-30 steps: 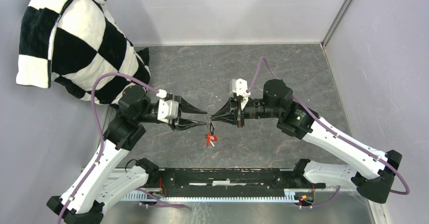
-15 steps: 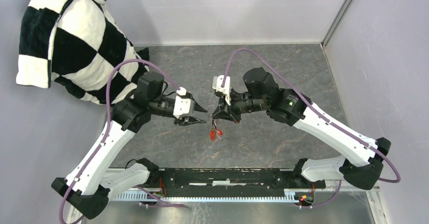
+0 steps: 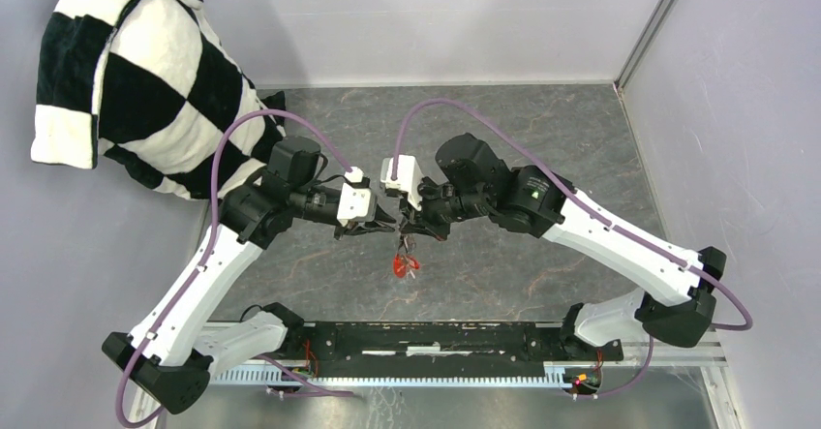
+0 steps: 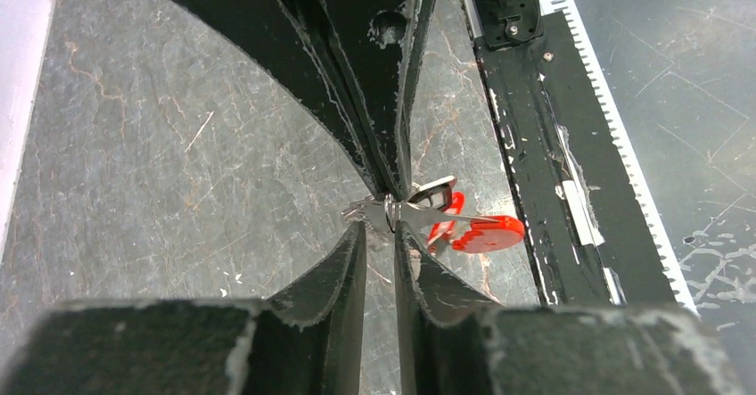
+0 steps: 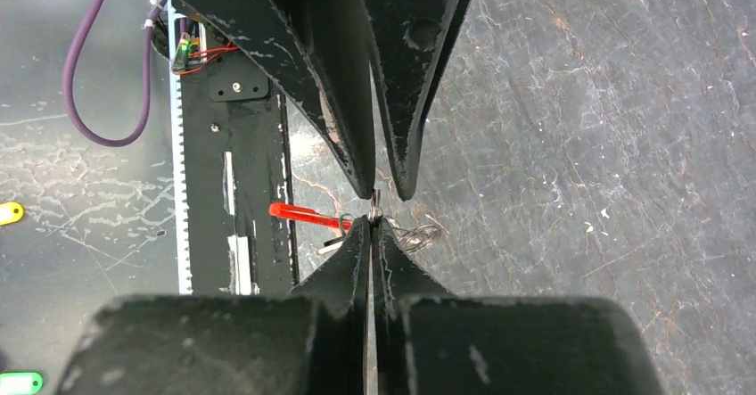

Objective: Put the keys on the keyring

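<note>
My right gripper (image 5: 370, 223) is shut on the thin silvery keyring (image 5: 375, 206) and holds it above the table. The bright red fob (image 4: 486, 233) and a short chain (image 5: 421, 233) hang from the ring. A red-headed key (image 4: 452, 208) dangles beside the fob, and a silvery toothed blade (image 4: 362, 209) sticks out on the ring's other side. The black-headed key I cannot make out. My left gripper (image 4: 382, 231) faces the right one tip to tip. A narrow gap shows between its jaws, with the ring (image 4: 390, 214) right at their tips. From above, both grippers meet at mid-table with the red cluster (image 3: 402, 265) hanging below.
A black-and-white checked cloth (image 3: 136, 80) lies bunched at the back left. The black rail (image 3: 436, 340) of the arm bases runs along the near edge. Grey walls close off the back and the right side.
Both arms dipped a little with their tips close together. The right gripper carried the keyring a little lower. The left gripper moved right, and its jaws narrowed at the ring.
</note>
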Controlling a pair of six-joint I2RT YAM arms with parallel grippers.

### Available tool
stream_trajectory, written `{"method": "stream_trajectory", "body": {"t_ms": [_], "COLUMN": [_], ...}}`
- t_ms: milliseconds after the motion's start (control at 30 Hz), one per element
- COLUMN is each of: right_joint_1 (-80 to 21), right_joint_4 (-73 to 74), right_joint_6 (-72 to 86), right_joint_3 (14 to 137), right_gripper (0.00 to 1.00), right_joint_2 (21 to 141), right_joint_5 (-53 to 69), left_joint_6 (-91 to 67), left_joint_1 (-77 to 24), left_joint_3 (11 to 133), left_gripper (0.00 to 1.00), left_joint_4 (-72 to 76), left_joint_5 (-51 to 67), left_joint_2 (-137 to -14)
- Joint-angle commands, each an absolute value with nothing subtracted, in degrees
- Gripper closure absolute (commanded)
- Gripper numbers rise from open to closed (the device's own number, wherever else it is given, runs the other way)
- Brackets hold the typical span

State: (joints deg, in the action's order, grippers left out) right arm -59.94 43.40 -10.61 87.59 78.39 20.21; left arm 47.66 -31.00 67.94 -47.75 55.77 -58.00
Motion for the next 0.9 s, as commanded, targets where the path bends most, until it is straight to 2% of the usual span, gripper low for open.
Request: {"method": "stream_trajectory", "body": {"t_ms": [0, 200, 333, 500, 600, 700, 767, 867], "right_joint_1": [-61.2, -61.9, -62.2, -62.2, -61.8, -59.6, -57.7, -56.0], "right_joint_4": [43.1, 43.2, 43.1, 42.6, 39.7, 32.8, 26.9, 18.7], "right_joint_6": [-10.8, -10.5, -10.3, -9.7, -7.4, -3.4, -0.2, 3.8], "right_joint_3": [92.1, 94.4, 95.1, 96.1, 94.7, 88.9, 83.4, 75.5], "right_gripper": [0.99, 0.99, 0.99, 0.99, 0.79, 0.6, 0.53, 0.46], "right_joint_2": [79.5, 81.5, 82.0, 81.9, 79.6, 73.6, 68.7, 61.9], "right_joint_5": [18.8, 18.6, 18.7, 18.2, 15.7, 13.6, 12.1, 12.1], "left_joint_6": [50.5, 51.1, 52.7, 56.2, 48.1, 30.4, 18.7, 7.3], "left_joint_1": [-31.5, -31.8, -32.0, -32.1, -32.0, -32.0, -32.0, -32.0], "left_joint_3": [69.4, 69.1, 68.3, 68.2, 67.1, 61.7, 56.7, 52.3], "left_gripper": [0.78, 0.82, 0.97, 0.98, 0.98, 0.98, 0.98, 0.98], "left_joint_4": [-47.5, -47.5, -47.6, -49.7, -43.8, -23.6, -10.2, 1.9], "left_joint_5": [57.3, 57.1, 55.6, 55.0, 55.7, 54.3, 52.6, 50.4], "left_joint_2": [-57.1, -56.8, -55.9, -55.9, -54.9, -50.4, -46.1, -43.4]}}
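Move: Between the two grippers, the keyring stands in the right hand's closed fingertips, right at that hand's point, and about 1 cm to the right and 1 cm below the left hand's point, where the partly open left fingers straddle it. From the left hand, the black fob hangs about 2 cm back, 2 right and 4 lower, the red tag some 4 back, 2 right and 7 lower, and the silver chain about 2 forward, 2 right and 4 lower. Feeding the keyring about 1 cm leftward into the nearly still left fingers, the right hand waits while they close and pinch it. The right fingers then open about halfway, let go, and the hand draws away up, right and forward, roughly 5 cm in all, turning some 10 degrees clockwise; the left keeps its pinch and lifts about 2 cm. ##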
